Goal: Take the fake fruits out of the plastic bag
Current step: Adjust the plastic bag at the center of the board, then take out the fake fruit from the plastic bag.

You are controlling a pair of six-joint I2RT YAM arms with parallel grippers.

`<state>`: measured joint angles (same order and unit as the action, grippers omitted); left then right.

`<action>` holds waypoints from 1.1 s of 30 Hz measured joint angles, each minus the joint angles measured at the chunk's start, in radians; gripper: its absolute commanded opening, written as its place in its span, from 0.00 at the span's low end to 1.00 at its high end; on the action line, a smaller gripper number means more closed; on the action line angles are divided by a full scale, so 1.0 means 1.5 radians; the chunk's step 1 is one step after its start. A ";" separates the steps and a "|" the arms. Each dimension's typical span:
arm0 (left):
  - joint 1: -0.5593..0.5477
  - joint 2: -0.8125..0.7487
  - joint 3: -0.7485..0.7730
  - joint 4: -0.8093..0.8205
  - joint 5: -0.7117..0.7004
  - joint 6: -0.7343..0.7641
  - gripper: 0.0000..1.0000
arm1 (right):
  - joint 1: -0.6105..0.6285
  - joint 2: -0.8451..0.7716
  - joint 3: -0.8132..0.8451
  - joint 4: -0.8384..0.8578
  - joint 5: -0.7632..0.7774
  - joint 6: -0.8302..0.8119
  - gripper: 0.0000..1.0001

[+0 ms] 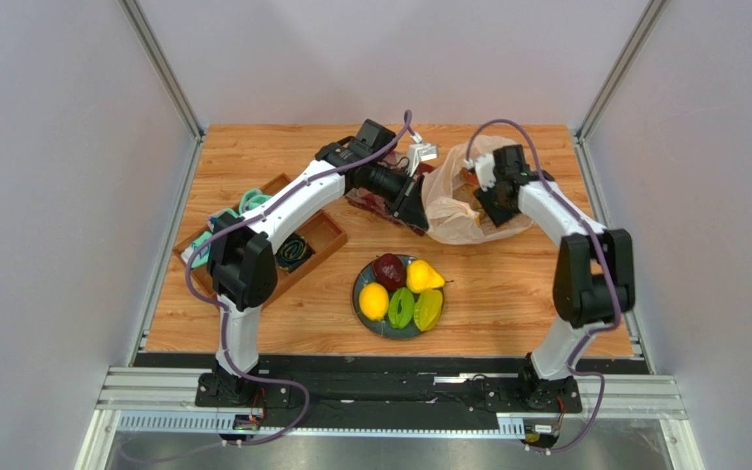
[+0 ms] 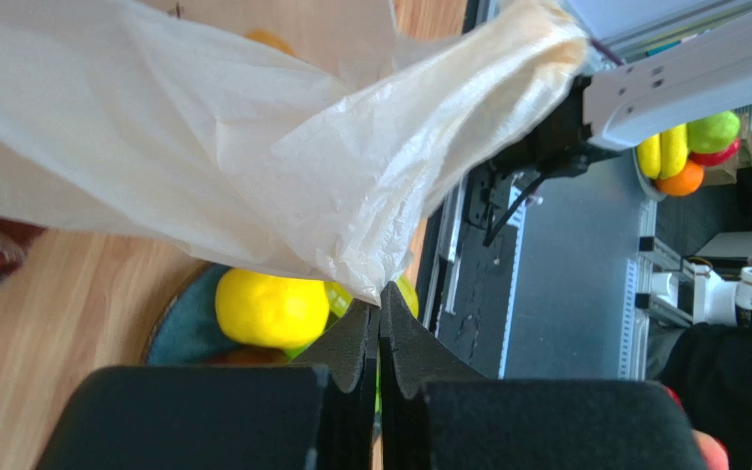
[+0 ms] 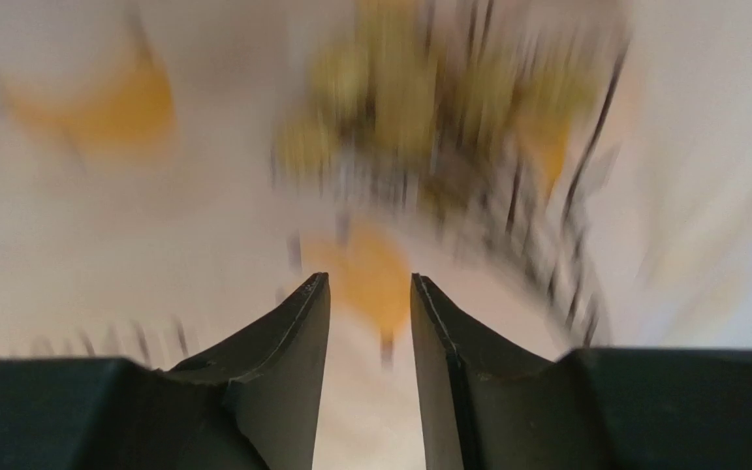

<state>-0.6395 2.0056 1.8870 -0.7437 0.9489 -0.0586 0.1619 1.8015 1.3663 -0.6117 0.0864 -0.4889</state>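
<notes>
The beige plastic bag (image 1: pixel 453 211) lies at the back of the table, and its film covers the upper left of the left wrist view (image 2: pixel 252 147). My left gripper (image 2: pixel 382 288) is shut on a fold of the bag's edge, at the bag's left side (image 1: pixel 419 213). My right gripper (image 1: pixel 478 206) reaches into the bag's mouth from the right. It stands open (image 3: pixel 368 280), with a blurred orange shape (image 3: pixel 375 269) just beyond its tips and a blurred tan-green mass (image 3: pixel 419 108) further in. Several fake fruits lie on the dark plate (image 1: pixel 362 284): a lemon (image 1: pixel 374 301), a dark red fruit (image 1: pixel 388 269), yellow and green pieces.
A wooden tray (image 1: pixel 326 235) with coiled black and teal items stands at the left. A red plaid cloth (image 1: pixel 370 204) lies under my left wrist, beside the bag. The yellow pear and the plate (image 2: pixel 176 328) show below the lifted bag film.
</notes>
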 measured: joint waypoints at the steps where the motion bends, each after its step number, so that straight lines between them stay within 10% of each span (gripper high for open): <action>1: 0.002 -0.010 -0.018 -0.006 -0.005 0.009 0.00 | -0.012 -0.037 -0.042 -0.028 0.002 0.003 0.41; 10: 0.006 -0.117 -0.089 -0.066 -0.058 0.091 0.00 | -0.033 -0.418 -0.185 -0.241 -0.024 -0.029 0.43; 21: 0.006 -0.037 0.005 -0.054 -0.074 0.081 0.00 | -0.013 -0.058 -0.007 -0.163 -0.110 -0.072 0.62; 33: 0.007 -0.030 0.008 -0.055 -0.061 0.076 0.00 | -0.013 0.005 0.073 -0.091 -0.100 -0.169 0.66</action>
<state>-0.6292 1.9610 1.8996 -0.8261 0.8570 0.0547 0.1429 1.8091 1.4754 -0.7486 -0.0643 -0.7422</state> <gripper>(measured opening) 0.006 0.647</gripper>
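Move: The plastic bag's middle is roughly 5 cm ahead of my right hand, 2 cm to its left and 4 cm lower, with the grapes inside it about 5 cm ahead, 1 cm left and 5 cm down. The plate of fruit is some 19 cm back and 23 cm left of that hand. From my left hand, which already pinches the bag's left corner, the bag's middle is about 18 cm ahead, 20 cm right and well below. I sweep my right hand, fingers part open in the bag's mouth, about 16 cm back towards my base, slightly right and rising some 7 cm, to draw the bag back. Then I return it forward and lower to the far side of the bag, opening the fingers wider and turning about 15 degrees counter-clockwise. My left hand keeps its pinch, tugs about 4 cm left and a little back, then eases partway back. ##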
